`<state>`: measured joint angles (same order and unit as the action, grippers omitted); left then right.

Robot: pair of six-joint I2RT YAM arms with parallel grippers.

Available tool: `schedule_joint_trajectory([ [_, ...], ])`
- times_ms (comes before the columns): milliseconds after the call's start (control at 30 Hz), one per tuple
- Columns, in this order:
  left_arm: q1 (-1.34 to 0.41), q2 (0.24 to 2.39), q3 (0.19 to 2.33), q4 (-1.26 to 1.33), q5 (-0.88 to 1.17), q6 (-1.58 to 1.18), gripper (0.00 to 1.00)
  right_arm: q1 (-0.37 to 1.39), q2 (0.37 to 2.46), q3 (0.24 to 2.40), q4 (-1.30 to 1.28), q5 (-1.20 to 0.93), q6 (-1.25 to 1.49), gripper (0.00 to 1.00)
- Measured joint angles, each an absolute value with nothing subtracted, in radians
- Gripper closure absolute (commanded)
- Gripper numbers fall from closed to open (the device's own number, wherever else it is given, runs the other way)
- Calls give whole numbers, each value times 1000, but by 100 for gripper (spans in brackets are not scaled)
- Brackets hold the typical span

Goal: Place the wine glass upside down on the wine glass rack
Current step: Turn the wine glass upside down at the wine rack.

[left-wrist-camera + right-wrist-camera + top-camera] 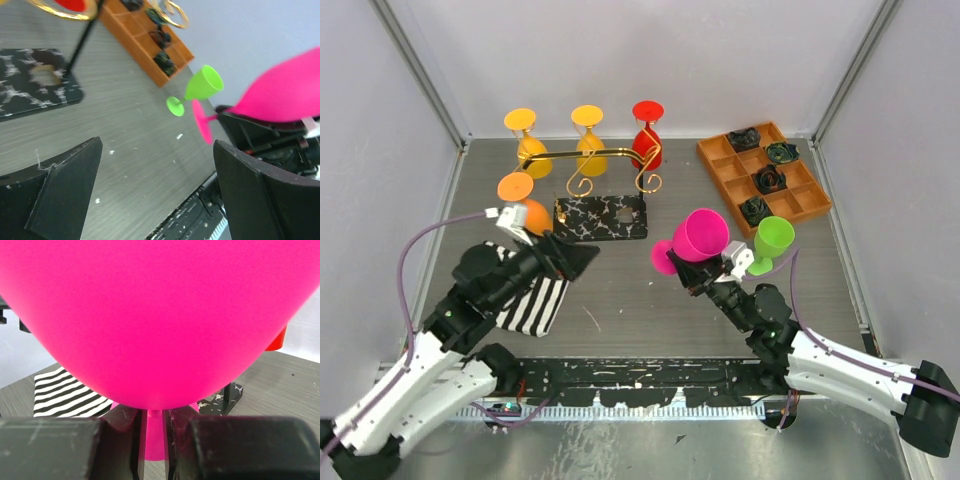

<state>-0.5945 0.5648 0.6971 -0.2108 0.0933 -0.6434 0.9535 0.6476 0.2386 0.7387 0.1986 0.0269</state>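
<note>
My right gripper (690,265) is shut on the stem of a pink wine glass (700,235), held above the table right of centre with its bowl tipped up and away. In the right wrist view the pink bowl (160,315) fills the frame and the stem sits between the fingers (122,440). The wine glass rack (590,153), a gold bar on a marbled base (600,217), stands at the back centre. Two yellow glasses (525,140) and a red one (647,135) hang upside down from it. My left gripper (578,258) is open and empty, near the base's front left corner.
A green wine glass (772,240) stands just right of the pink one. An orange glass (520,195) sits left of the rack base, close to my left gripper. A striped cloth (535,300) lies under the left arm. An orange compartment tray (810,205) with dark objects is at the back right.
</note>
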Motion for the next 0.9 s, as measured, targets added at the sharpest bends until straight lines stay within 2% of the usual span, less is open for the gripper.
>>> schedule_joint_trajectory([
  [167,-927,676,682,-42,-125,-622,7,953,651,239,744,199,6,99],
  [267,-1028,740,642,79,-234,-625,10,953,664,239,759,200,-2,99],
  [433,-1098,844,631,200,-346,-657,12,953,667,228,822,200,-1,99],
  [700,-1143,923,635,300,-448,-732,21,953,653,215,907,199,2,99],
  [900,-1155,999,679,332,-453,-759,32,953,658,215,922,187,2,99],
])
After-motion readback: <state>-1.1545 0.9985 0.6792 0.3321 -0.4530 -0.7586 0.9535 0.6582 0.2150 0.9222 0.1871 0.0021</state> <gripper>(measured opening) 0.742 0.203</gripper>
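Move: The foot of the pink wine glass, held stem-in-fingers by the right gripper, is about 17 cm to the left hand's right, some 3 cm ahead and roughly level; from the right hand that foot is 4 cm left and 3 cm ahead. The rack's base lies some 28 cm ahead of the left hand, 3 cm right and 28 cm lower; the hanging orange glass is about 18 cm ahead, 11 cm left and 8 cm lower. Bring the left gripper about 13 cm to the right, quickly at first and then easing, until its fingertips are just short of the pink glass's foot; narrow its fingers by roughly a quarter without closing. Keep the right gripper's hold on the stem and, from partway through, raise it 3 cm while tipping its fingers slightly upward. ##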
